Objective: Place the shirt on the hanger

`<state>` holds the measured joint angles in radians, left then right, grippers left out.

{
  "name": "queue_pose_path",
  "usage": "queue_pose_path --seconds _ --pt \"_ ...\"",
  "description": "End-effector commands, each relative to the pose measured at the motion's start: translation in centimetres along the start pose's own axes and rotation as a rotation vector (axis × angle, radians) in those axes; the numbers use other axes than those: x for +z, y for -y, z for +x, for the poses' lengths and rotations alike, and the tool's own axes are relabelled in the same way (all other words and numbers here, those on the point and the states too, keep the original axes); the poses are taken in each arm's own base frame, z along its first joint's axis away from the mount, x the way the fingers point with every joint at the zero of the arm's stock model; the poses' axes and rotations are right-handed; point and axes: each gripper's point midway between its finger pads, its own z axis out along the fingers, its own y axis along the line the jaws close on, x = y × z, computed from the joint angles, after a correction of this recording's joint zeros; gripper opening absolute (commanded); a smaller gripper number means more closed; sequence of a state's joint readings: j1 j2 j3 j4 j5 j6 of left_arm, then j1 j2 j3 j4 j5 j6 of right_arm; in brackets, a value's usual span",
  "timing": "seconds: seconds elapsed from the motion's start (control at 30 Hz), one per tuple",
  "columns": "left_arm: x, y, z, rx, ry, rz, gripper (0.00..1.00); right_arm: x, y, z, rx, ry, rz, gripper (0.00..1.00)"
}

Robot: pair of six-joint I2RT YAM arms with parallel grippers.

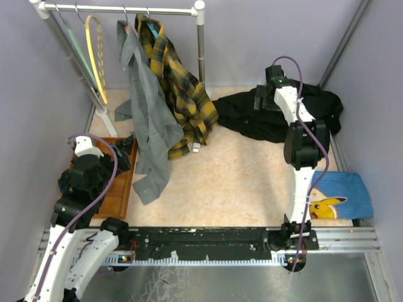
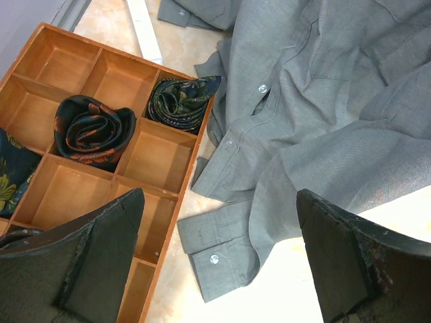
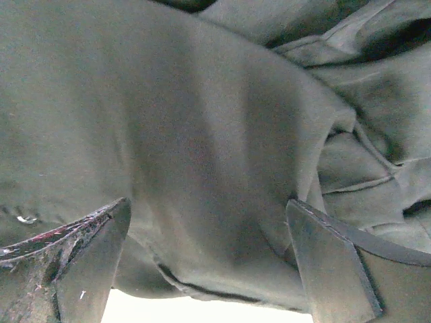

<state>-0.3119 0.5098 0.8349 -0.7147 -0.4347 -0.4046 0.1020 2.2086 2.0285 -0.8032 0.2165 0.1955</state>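
The shirt [image 1: 242,119], plain black, lies crumpled on the table at the back right. My right gripper [image 1: 259,99] hovers over its left part, open. In the right wrist view the dark fabric of the shirt [image 3: 215,134] fills the picture, and a folded hem lies between the spread fingers of the right gripper [image 3: 207,208], untouched. The hanger [image 1: 96,56], slim and yellow, hangs empty from the rack's left end. My left gripper [image 1: 123,160] [image 2: 219,195] is open and empty at the near left, above the wooden tray.
A grey shirt [image 1: 151,126] [image 2: 323,101] and a yellow plaid shirt [image 1: 176,82] hang from the rack rail [image 1: 126,9], trailing onto the table. A pale green hanger [image 1: 74,41] hangs beside the yellow one. A wooden compartment tray [image 1: 119,192] [image 2: 176,214] holds rolled ties. A blue printed cloth [image 1: 337,195] lies near right.
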Motion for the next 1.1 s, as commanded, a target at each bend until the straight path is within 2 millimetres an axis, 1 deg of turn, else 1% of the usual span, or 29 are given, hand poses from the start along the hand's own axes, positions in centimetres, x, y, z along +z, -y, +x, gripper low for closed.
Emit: queue_pose_path --seconds 0.0,0.03,0.07,0.13,0.17,0.23,0.27,0.33,0.4,0.43,0.5,0.6,0.73,0.8,0.83,0.87,0.9,1.0,1.03,1.07 --pt "-0.5 0.0 -1.2 -0.023 0.036 0.003 1.0 0.5 0.0 -0.2 -0.028 -0.004 0.019 0.94" --pt "-0.5 0.1 -1.2 -0.023 0.037 0.005 1.0 0.6 -0.1 0.2 -0.03 -0.017 0.019 0.88" --pt "-0.5 0.1 -1.2 -0.022 0.037 0.006 1.0 0.8 -0.2 0.5 -0.032 -0.031 0.011 0.78" --pt "-0.5 0.1 -1.2 -0.021 0.036 0.007 1.0 0.5 -0.4 0.7 -0.032 -0.04 -0.002 0.52" --pt "-0.5 0.1 -1.2 -0.022 0.037 0.006 1.0 0.1 -0.3 0.5 -0.029 -0.031 -0.005 0.42" --pt "-0.5 0.1 -1.2 -0.021 0.037 0.008 1.0 -1.6 -0.4 -0.7 -0.017 0.015 -0.02 0.24" --pt "-0.5 0.1 -1.2 -0.021 0.037 0.008 1.0 -2.9 -0.4 -1.7 -0.007 0.052 -0.027 0.16" --pt "-0.4 0.2 -1.2 -0.02 0.035 0.008 1.0 -6.1 -0.2 -4.0 0.014 0.134 -0.037 0.09" --pt "-0.4 0.2 -1.1 -0.018 0.032 0.009 1.0 -9.8 -0.2 -6.2 0.034 0.213 -0.063 0.04" --pt "-0.3 0.2 -1.1 -0.018 0.031 0.008 1.0 -12.2 -0.1 -7.4 0.045 0.262 -0.077 0.03" --pt "-0.3 0.2 -1.1 -0.017 0.031 0.007 1.0 -16.3 0.0 -9.0 0.056 0.339 -0.099 0.0" --pt "-0.4 0.1 -1.1 -0.017 0.033 0.004 1.0 -22.7 0.2 -10.6 0.067 0.46 -0.127 0.0" --pt "-0.3 0.1 -1.2 -0.02 0.035 0.001 1.0 -31.5 -0.1 -11.7 0.081 0.616 -0.218 0.0" --pt "-0.3 0.0 -1.2 -0.019 0.035 -0.004 1.0 -36.1 -0.9 -11.6 0.08 0.68 -0.311 0.0" --pt "-0.3 -0.1 -1.2 -0.022 0.036 -0.009 1.0 -37.9 -1.5 -11.4 0.079 0.695 -0.36 0.0" --pt "-0.3 -0.2 -1.1 -0.024 0.035 -0.017 1.0 -41.3 -1.5 -10.9 0.084 0.739 -0.41 0.0" --pt "-0.3 -0.3 -1.1 -0.026 0.035 -0.021 1.0 -43.4 -1.8 -10.4 0.083 0.762 -0.458 0.0" --pt "-0.5 -0.3 -1.2 -0.03 0.042 -0.016 1.0 -48.3 -2.8 -8.6 0.072 0.796 -0.601 0.0" --pt "-0.6 -0.3 -1.3 -0.033 0.046 -0.016 1.0 -49.9 -3.0 -7.6 0.062 0.803 -0.662 0.0" --pt "-0.7 -0.4 -1.4 -0.037 0.05 -0.014 1.0 -51.0 -3.3 -6.8 0.054 0.802 -0.711 0.0"
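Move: Just beneath the right hand's open fingers lies the heaped black shirt, its middle some 3 cm back, 5 cm to the right and 5 cm below. The rack's right-hand post stands on the table about 26 cm to the hand's left and 4 cm farther out, with the plaid shirt hanging about 35 cm left of the hand, level with it in depth. From the idle left hand the black shirt lies roughly 28 cm ahead, 60 cm right and 20 cm lower. Dipping about 3 cm into the black cloth, the right hand shuts its fingers fully on a fold of the shirt, then lifts fast by some 45 cm, picking the fold up. On the way up it also draws back towards the base and drifts a little left, the fingers tipping up about 50 degrees from steeply down to nearly level, the pinch kept. ##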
